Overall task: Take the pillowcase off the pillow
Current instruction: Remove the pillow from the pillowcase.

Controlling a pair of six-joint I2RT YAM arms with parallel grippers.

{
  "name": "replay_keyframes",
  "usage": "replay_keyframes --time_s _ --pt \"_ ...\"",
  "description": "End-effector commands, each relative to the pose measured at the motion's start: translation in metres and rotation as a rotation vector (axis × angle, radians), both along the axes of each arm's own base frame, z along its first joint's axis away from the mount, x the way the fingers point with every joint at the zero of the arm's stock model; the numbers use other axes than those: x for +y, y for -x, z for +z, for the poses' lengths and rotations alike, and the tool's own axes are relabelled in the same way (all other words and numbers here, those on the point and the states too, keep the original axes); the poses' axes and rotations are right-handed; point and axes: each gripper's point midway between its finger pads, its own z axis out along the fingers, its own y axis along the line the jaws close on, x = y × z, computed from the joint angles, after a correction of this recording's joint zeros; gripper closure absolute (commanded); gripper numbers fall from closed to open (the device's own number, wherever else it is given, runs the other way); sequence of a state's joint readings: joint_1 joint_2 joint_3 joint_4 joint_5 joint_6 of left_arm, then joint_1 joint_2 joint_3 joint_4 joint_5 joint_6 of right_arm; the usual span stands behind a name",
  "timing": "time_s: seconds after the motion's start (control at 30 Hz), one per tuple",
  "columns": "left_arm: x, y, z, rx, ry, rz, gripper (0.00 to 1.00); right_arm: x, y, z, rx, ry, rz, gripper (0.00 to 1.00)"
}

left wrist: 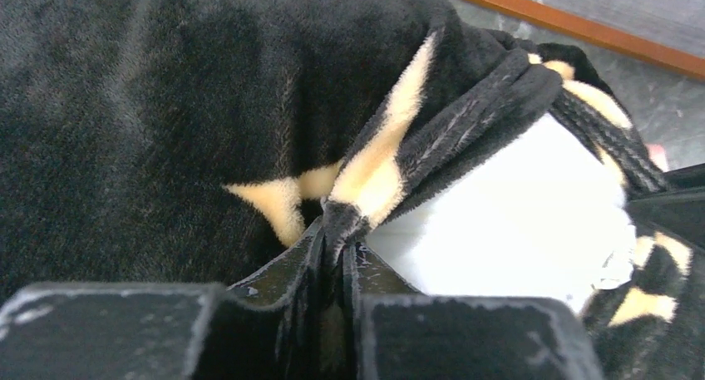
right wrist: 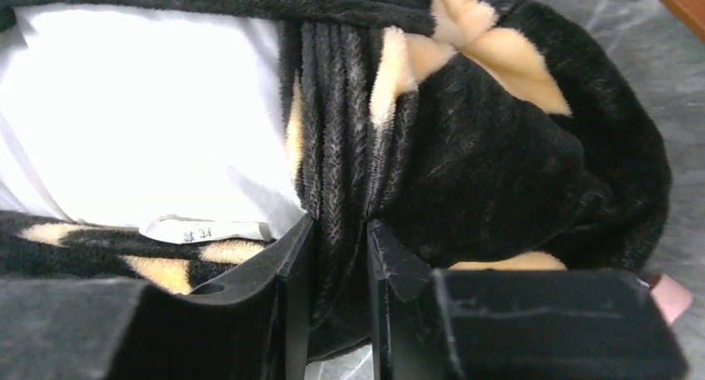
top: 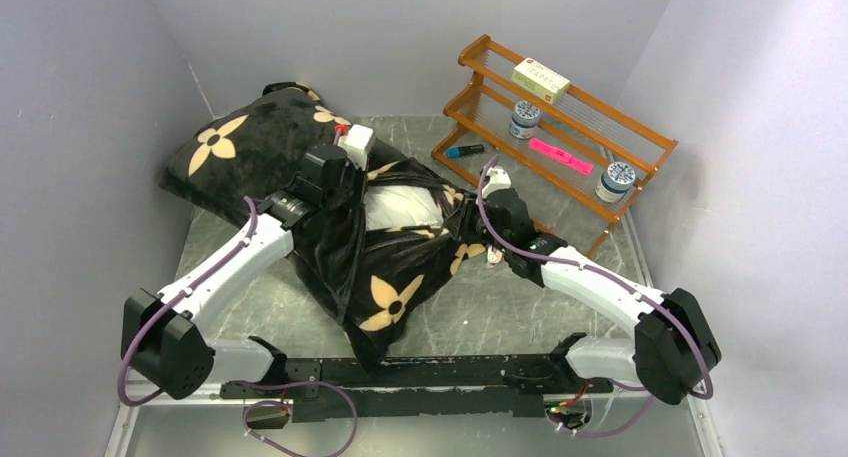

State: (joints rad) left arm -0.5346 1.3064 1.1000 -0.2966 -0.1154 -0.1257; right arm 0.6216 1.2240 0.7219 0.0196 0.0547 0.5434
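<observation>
The black plush pillowcase (top: 240,147) with tan flowers lies across the table from the back left to the front middle. Its open mouth shows the white pillow (top: 400,209) inside. My left gripper (top: 372,177) is at the mouth's left side. In the left wrist view it (left wrist: 337,230) is shut on a thin fold of the pillowcase (left wrist: 166,106) hem, next to the pillow (left wrist: 515,214). My right gripper (top: 462,222) is at the mouth's right side. Its jaws (right wrist: 337,230) are closing on the bunched pillowcase (right wrist: 499,164) edge beside the pillow (right wrist: 141,114) and its white label (right wrist: 204,229).
A wooden rack (top: 455,112) stands at the back right with a box (top: 540,79), two jars (top: 524,119) (top: 616,180) and a pink item (top: 560,155). A blue marker (top: 465,151) lies by its foot. Walls close in the left, back and right.
</observation>
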Motion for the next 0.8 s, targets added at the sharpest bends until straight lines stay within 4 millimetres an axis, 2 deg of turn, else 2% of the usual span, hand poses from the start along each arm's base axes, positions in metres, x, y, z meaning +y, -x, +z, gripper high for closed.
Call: replay_keyframes --time_s 0.0,0.13,0.23,0.37,0.5,0.63,0.77 --pt "-0.003 0.018 0.027 -0.023 0.045 -0.04 0.79 -0.018 0.02 -0.047 0.122 0.078 0.024 0.75" --pt "-0.025 0.042 0.056 -0.061 0.102 -0.097 0.61 -0.008 0.027 -0.052 0.144 0.04 0.075 0.88" --pt "-0.047 0.059 0.067 -0.046 0.134 -0.146 0.52 -0.004 0.027 -0.05 0.132 0.014 0.087 0.98" --pt "-0.083 0.085 0.082 -0.027 0.184 -0.218 0.46 0.0 0.031 -0.05 0.132 -0.014 0.108 1.0" --pt "-0.115 0.108 0.095 -0.011 0.243 -0.285 0.44 0.002 0.034 -0.049 0.123 -0.036 0.121 1.0" --pt "-0.144 0.117 0.088 0.029 0.276 -0.33 0.44 0.004 0.037 -0.051 0.127 -0.05 0.138 1.0" --pt "-0.147 0.102 0.067 0.067 0.192 -0.24 0.43 0.006 0.041 -0.053 0.131 -0.072 0.146 1.0"
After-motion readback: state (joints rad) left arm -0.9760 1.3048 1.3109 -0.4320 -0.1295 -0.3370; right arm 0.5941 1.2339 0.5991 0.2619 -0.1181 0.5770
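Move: The left hand still pinches the left rim of the pillowcase mouth; the gathered right rim, its goal, lies about 17 cm to its right, 7 cm back and 6 cm lower, with the white pillow showing between, some 7 cm right and 5 cm back, and the white label about 12 cm right and 10 cm back, both some 7 cm lower. That right rim is already between the right hand's half-open fingers, with the pillow about 10 cm left and 2 cm ahead, and the label 5 cm left and 3 cm back, both slightly lower. The left hand opens to let go of the left rim and backs up and away, then swings right over the exposed pillow towards the gathered rim at the right hand, going about 14 cm right, 12 cm back and 7 cm up in all, turning some 20 degrees clockwise and just starting to sink at the end with its fingers apart. Meanwhile the right hand shuts its fingers on the dark folds of the right rim and keeps them pinched, drifting about 2 cm left with a slight roll of the wrist. ##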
